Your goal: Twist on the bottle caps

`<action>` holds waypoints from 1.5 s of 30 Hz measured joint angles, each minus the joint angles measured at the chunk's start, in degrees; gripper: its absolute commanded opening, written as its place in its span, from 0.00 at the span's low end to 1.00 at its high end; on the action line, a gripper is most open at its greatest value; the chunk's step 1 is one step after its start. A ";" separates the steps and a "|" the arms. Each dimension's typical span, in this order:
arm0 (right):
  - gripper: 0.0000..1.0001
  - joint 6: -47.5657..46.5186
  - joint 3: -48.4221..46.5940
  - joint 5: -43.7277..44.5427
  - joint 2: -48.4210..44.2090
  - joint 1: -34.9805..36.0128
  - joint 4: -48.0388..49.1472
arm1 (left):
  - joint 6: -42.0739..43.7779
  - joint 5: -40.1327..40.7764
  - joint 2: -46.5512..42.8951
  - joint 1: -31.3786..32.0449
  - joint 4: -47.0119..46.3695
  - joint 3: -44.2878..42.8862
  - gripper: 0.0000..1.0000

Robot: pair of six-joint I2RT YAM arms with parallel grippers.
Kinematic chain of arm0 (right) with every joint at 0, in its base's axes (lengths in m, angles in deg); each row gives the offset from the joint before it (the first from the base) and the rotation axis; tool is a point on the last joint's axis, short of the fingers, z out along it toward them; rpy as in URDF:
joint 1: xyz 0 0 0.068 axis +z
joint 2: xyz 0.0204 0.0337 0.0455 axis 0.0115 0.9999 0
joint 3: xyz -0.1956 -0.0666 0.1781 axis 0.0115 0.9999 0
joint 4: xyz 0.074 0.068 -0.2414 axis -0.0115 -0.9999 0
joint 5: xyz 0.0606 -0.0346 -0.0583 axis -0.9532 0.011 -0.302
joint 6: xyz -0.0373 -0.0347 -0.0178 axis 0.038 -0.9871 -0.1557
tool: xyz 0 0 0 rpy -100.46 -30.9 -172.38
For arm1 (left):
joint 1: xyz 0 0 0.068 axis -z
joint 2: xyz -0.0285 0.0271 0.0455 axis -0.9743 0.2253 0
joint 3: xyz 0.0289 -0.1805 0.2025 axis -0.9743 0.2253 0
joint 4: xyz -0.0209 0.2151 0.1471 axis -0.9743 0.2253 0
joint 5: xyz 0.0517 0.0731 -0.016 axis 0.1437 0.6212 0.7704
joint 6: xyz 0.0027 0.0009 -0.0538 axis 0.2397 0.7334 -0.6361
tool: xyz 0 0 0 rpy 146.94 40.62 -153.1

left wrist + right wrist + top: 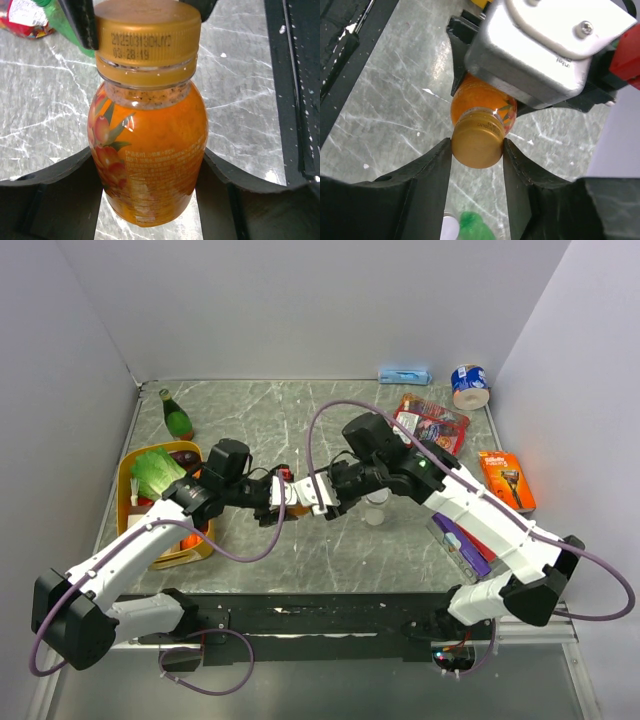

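Observation:
The orange bottle [150, 145] is held off the marble table between my two grippers, its gold cap [147, 35] sitting on the neck. My left gripper [148, 161] is shut on the bottle's body. My right gripper [476, 146] is shut on the gold cap [476, 139], one finger on each side. In the top view the two grippers [285, 498] [325, 492] meet at the table's middle and hide the bottle. The clear bottle [377, 508] stands just right of them. A bright green bottle [62, 25] shows behind the cap. A blurred green shape [477, 227] lies below.
A yellow tray [128, 502] with greens sits at the left, and the dark-green bottle with a red label [177, 417] behind it. A snack packet [432, 423], a can [469, 386], an orange box [507, 480] and a purple item [462, 540] lie at the right.

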 measured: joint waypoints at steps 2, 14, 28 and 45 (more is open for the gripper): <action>0.28 3.32 -1.31 1.03 1.09 0.00 -0.13 | -1.55 0.94 -0.11 0.00 -1.75 0.70 0.01; 0.17 55.34 -19.93 -8.39 20.41 -12.81 -1.70 | -19.30 30.84 -1.33 3.98 -19.39 7.02 0.01; 0.79 67.36 -22.10 -20.11 23.34 -26.45 -2.49 | -19.67 36.17 -0.13 3.96 -21.77 7.02 0.01; 0.79 1.60 4.15 -12.46 -12.81 -9.35 -1.49 | -2.47 4.83 2.25 4.15 -0.87 -0.50 0.01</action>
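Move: My right fingers are already shut on the orange bottle's cap, its middle practically at the hand point. From my left hand, which still holds the bottle body, the cap is about 4 cm to the right, 5 cm higher and 1 cm ahead. Some 21 cm below my right hand, the clear bottle is about 13 cm right and 3 cm ahead, the green bottle 14 cm right and 11 cm ahead. Both my hands swing forward about 9 cm, the right rolling the cap some 85 degrees clockwise, looking along its fingers onto the cap, while the left counter-turns the bottle, swinging 40 degrees counter-clockwise. My right fingers then open, let go of the cap and draw off to the right and farther forward; then that hand comes back and rises, unwinding. My left follows back to its starting pose, keeping its grip. ##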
